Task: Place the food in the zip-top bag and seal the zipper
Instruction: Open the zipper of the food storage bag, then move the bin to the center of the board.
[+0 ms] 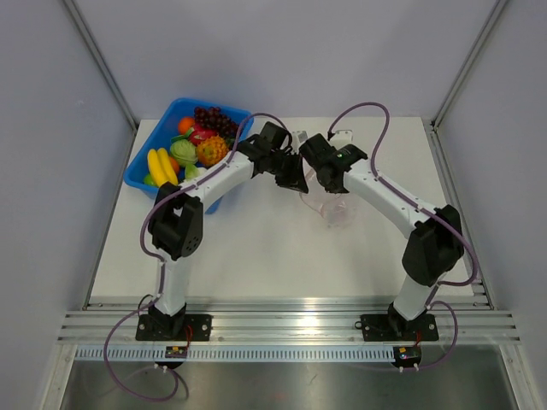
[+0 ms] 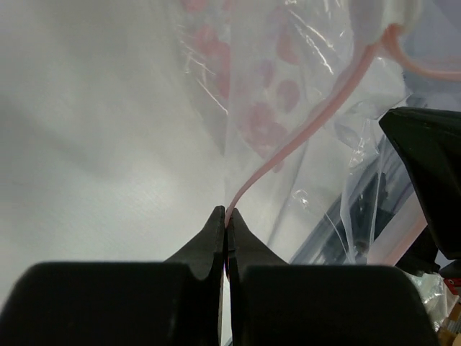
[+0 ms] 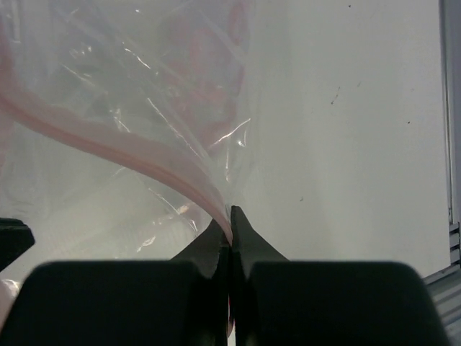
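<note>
The clear zip-top bag (image 1: 335, 207) hangs between my two grippers above the table's middle. My left gripper (image 1: 296, 181) is shut on the pink zipper strip (image 2: 288, 144), which runs up and right from its tips (image 2: 227, 213). My right gripper (image 1: 326, 182) is shut on the zipper strip (image 3: 130, 151) too, at its tips (image 3: 230, 216). Pink printed dots show on the bag (image 2: 266, 115), also in the right wrist view (image 3: 202, 79). The food (image 1: 192, 141) lies in the blue tray: bananas (image 1: 161, 165), grapes (image 1: 215, 119), cabbage (image 1: 182, 150), an orange (image 1: 185, 125).
The blue tray (image 1: 138, 167) stands at the back left of the table, beside the left arm. Frame posts rise at the back corners (image 1: 446, 102). A metal rail (image 1: 291, 325) runs along the near edge.
</note>
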Controlling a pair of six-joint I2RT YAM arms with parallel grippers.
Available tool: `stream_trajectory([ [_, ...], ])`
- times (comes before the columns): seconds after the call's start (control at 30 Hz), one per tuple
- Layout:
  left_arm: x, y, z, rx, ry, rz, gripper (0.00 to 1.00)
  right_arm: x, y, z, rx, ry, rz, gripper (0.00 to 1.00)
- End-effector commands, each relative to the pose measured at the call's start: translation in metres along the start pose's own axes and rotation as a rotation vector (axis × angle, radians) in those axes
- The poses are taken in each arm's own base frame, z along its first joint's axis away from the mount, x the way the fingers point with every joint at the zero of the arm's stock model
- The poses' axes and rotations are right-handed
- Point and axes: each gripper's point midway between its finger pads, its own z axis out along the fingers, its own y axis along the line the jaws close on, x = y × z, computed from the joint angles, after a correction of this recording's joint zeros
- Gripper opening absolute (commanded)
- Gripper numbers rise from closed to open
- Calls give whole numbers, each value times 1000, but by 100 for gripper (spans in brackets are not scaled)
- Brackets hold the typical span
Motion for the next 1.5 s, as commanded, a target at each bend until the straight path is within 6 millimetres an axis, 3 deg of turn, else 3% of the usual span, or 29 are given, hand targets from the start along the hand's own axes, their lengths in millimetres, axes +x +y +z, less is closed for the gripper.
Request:
stream_trajectory([
  [0.0,-13,29,-18,-108,-37,20,0,-26,24,-3,-80,-42,85,0],
  [0.23,-8,88,-40,-325,-15,30,0,-41,49,3,-126,-40,53,0],
  [0.37,-3,98,-43,-376,12,51,0,-53,48,-7,-147,-57,54,0],
  [0.43,-4,95,-42,-359,8,56,0,-68,44,-19,-168,-93,73,0],
  [0.6,-17,60,-33,-176,-26,57,0,-92,22,-44,-147,-162,79,0],
  [0.7,-30,39,-32,-96,-58,76,0,-93,9,-50,-122,-172,61,0],
  [0.83,-39,23,-38,-40,-73,83,1,-84,10,-47,-128,-140,47,0],
  [0.87,-44,18,-44,-40,-85,101,10,-80,11,-44,-118,-131,38,0],
  [0.9,-40,20,-48,-55,-68,107,31,-77,10,-42,-113,-124,33,0],
  [0.97,-44,19,-63,-87,-80,112,59,-71,12,-39,-115,-109,22,0],
  [1.03,-47,23,-85,-108,-99,96,73,-68,11,-37,-107,-104,14,0],
  [1.07,-52,16,-103,-103,-136,106,74,-67,10,-36,-100,-105,11,0],
  [1.13,-58,30,-128,-118,-184,74,75,-65,7,-35,-85,-99,7,0],
  [1.17,-66,38,-152,-135,-240,60,75,-65,8,-35,-86,-100,7,0],
  [1.27,-74,76,-178,-214,-312,-12,72,-65,9,-36,-99,-103,14,0],
  [1.37,-78,107,-187,-326,-325,-41,74,-67,12,-37,-115,-106,15,0],
  [1.47,-78,137,-184,-445,-298,-48,78,-68,14,-38,-126,-108,10,0],
])
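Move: The left fingers pinch one rim of the zip-top bag; the bag's middle is about 9 cm to their right, some 4 cm back and 8 cm below. From the right fingers, pinching the rim farther right, it is 2 cm left, 5 cm back and 10 cm below. The blue bin of food lies 39 cm left and 14 cm ahead of the left hand, the cauliflower 34 cm left and 5 cm ahead, the orange spiky fruit 31 cm left and 14 cm ahead. Leftward and a little forward, the left hand first draws its pinched rim some 8 cm while the right follows more slowly, widening the pull; the left then eases back, opens wide to let go and swings up, forward and left to the blue bin's near side, turning counter-clockwise, about 20 cm left overall. The right keeps its pinch, rising about 5 cm and settling slightly back. ##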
